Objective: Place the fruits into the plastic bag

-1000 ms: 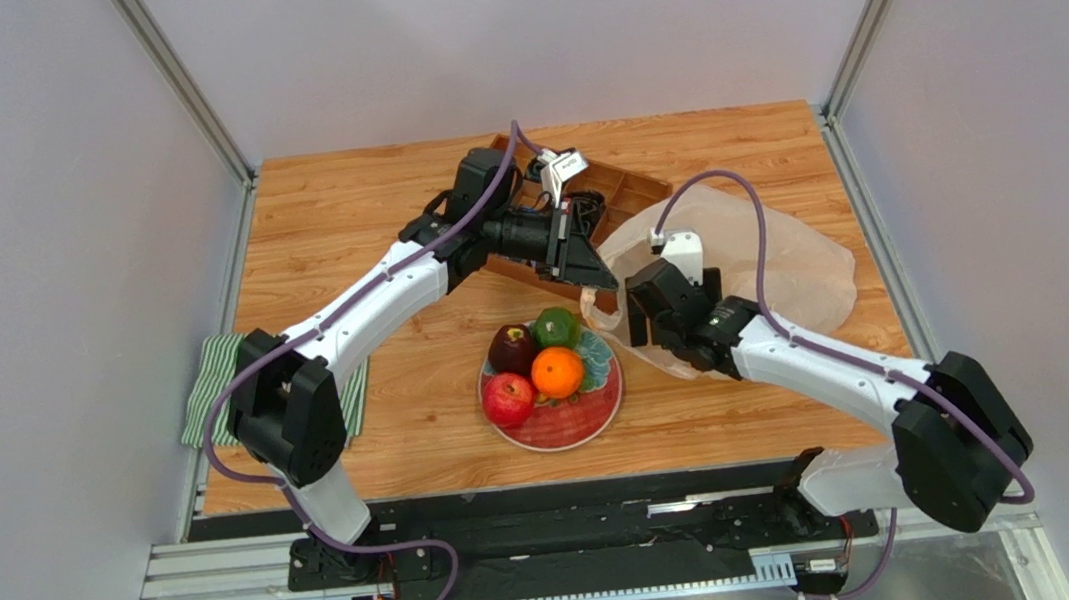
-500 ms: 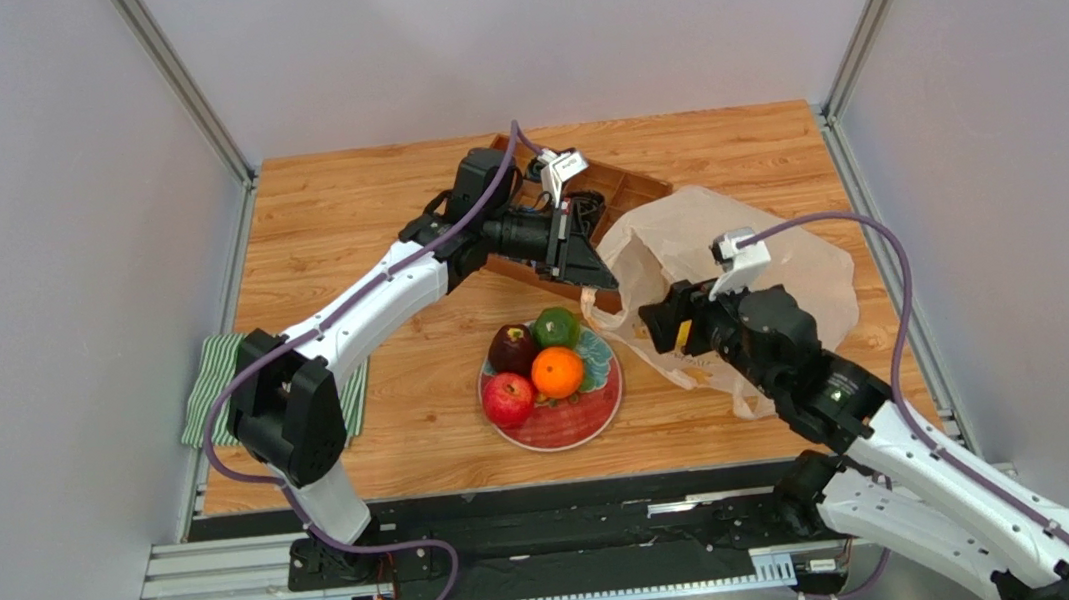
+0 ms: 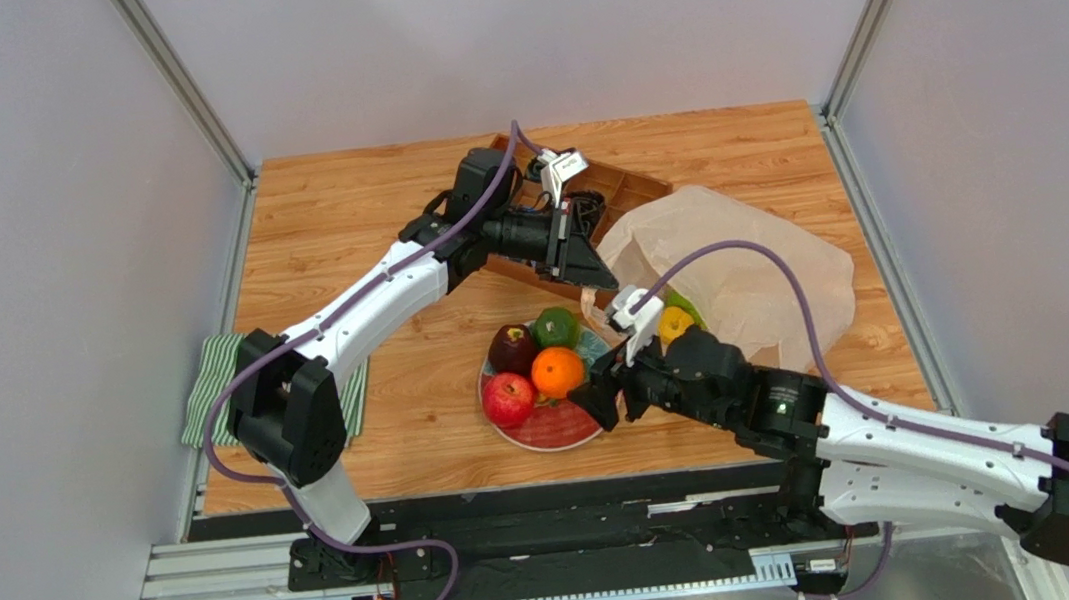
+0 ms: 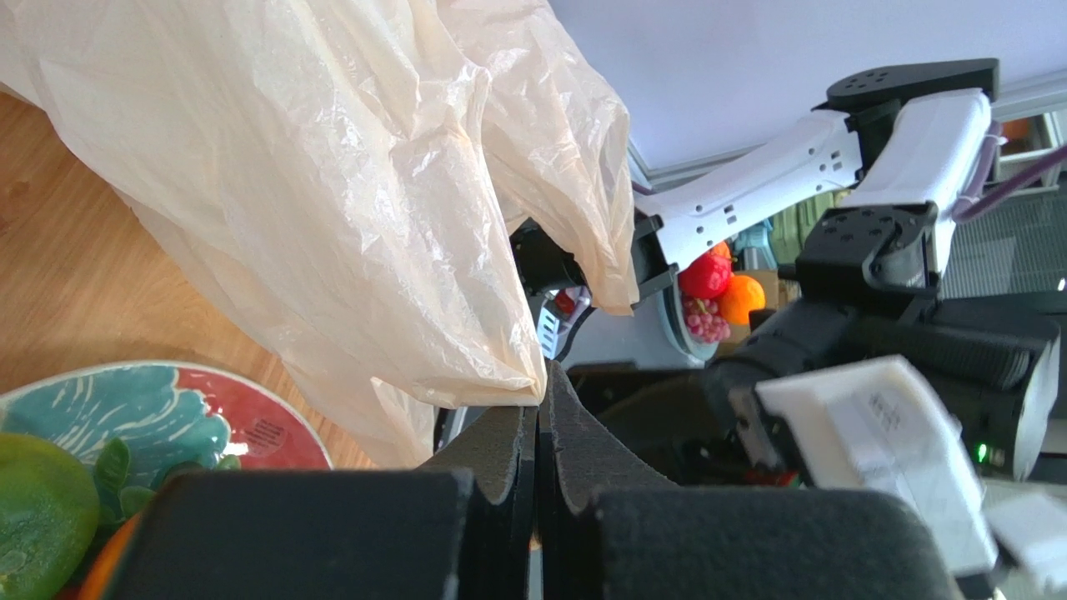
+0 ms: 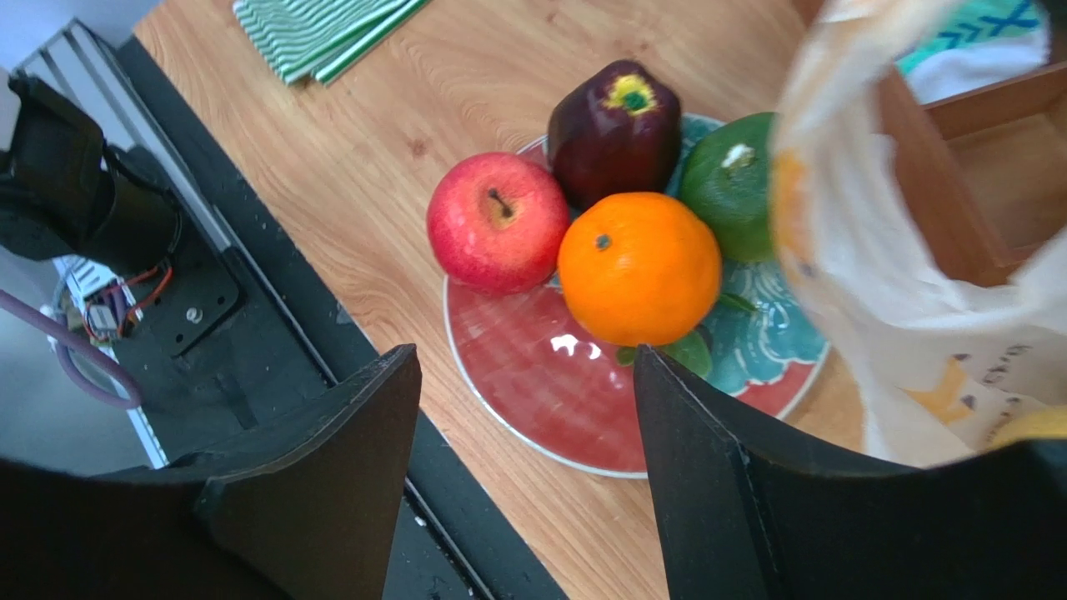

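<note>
On the red-rimmed plate [image 3: 571, 429] sit a red apple [image 3: 508, 397], a dark red apple [image 3: 512, 348], an orange [image 3: 558, 371] and a green fruit [image 3: 554, 327]. The plastic bag [image 3: 756, 267] lies to the right of the plate, with a small yellow fruit [image 3: 675, 323] showing in its mouth. My left gripper [image 3: 584, 257] is shut on the bag's rim [image 4: 532, 363] and holds it up. My right gripper [image 5: 524, 363] hangs open and empty over the plate's near edge [image 5: 551, 444], just short of the orange [image 5: 639, 268] and the red apple [image 5: 497, 223].
A brown wooden tray [image 3: 615, 197] stands behind the bag, under my left arm. A green striped cloth [image 3: 211, 390] lies at the table's left edge. A black metal rail [image 3: 522, 536] runs along the near edge, and grey walls close both sides.
My right arm has swung out of the bag's mouth, down and left to the plate's near edge, its jaws a little narrower. The left arm has stayed still with the bag.
</note>
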Available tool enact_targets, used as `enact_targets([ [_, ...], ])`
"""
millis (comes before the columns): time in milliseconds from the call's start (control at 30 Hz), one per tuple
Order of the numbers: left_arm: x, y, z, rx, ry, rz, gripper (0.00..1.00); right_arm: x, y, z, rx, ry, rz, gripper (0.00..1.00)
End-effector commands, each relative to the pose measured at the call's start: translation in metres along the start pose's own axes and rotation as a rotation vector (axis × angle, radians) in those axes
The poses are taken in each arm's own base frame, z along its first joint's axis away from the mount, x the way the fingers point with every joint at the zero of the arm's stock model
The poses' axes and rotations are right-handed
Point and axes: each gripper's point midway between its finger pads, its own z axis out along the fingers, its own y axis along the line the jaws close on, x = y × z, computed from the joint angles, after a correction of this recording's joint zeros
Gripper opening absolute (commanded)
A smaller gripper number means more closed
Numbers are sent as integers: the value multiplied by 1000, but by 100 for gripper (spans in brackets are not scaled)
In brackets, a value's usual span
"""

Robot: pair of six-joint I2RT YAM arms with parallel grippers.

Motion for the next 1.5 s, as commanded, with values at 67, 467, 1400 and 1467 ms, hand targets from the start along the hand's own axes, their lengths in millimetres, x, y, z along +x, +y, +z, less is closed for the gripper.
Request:
enact_targets([
  [67, -8, -13, -3, 24, -16, 62, 0, -18, 21, 24, 54, -31, -46, 68],
  [467, -8, -14, -4, 20, -15, 66, 0, 7, -18, 64, 422, 39, 32, 80],
  [1400, -9, -18, -6, 21, -20, 75, 0, 59, -45, 101, 608, 234, -5, 88],
  [1467, -9, -19, -6, 23, -20, 78, 0, 61, -45, 102, 600, 240, -3, 86],
])
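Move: The orange lies about 7 cm ahead of the right hand, 4 cm to its left and some 11 cm below. On the plate around the orange, the apple sits about 7 cm left of it and 3 cm nearer, the purple fruit 6 cm left and 4 cm farther, and the green fruit 6 cm straight beyond. The bag's mouth is roughly 12 cm ahead of the right hand and 12 cm to its right. From the left hand, the orange is some 2 cm back, 7 cm left and 19 cm below. The orange is what the right hand comes down to: it sinks about 10 cm and reaches forward some 6 cm, after an early swing of 3 to 4 cm left. On the way it turns clockwise roughly 25 degrees, tips its fingers more steeply down, and opens them wider until the tips stand either side of the orange, not yet closing. ##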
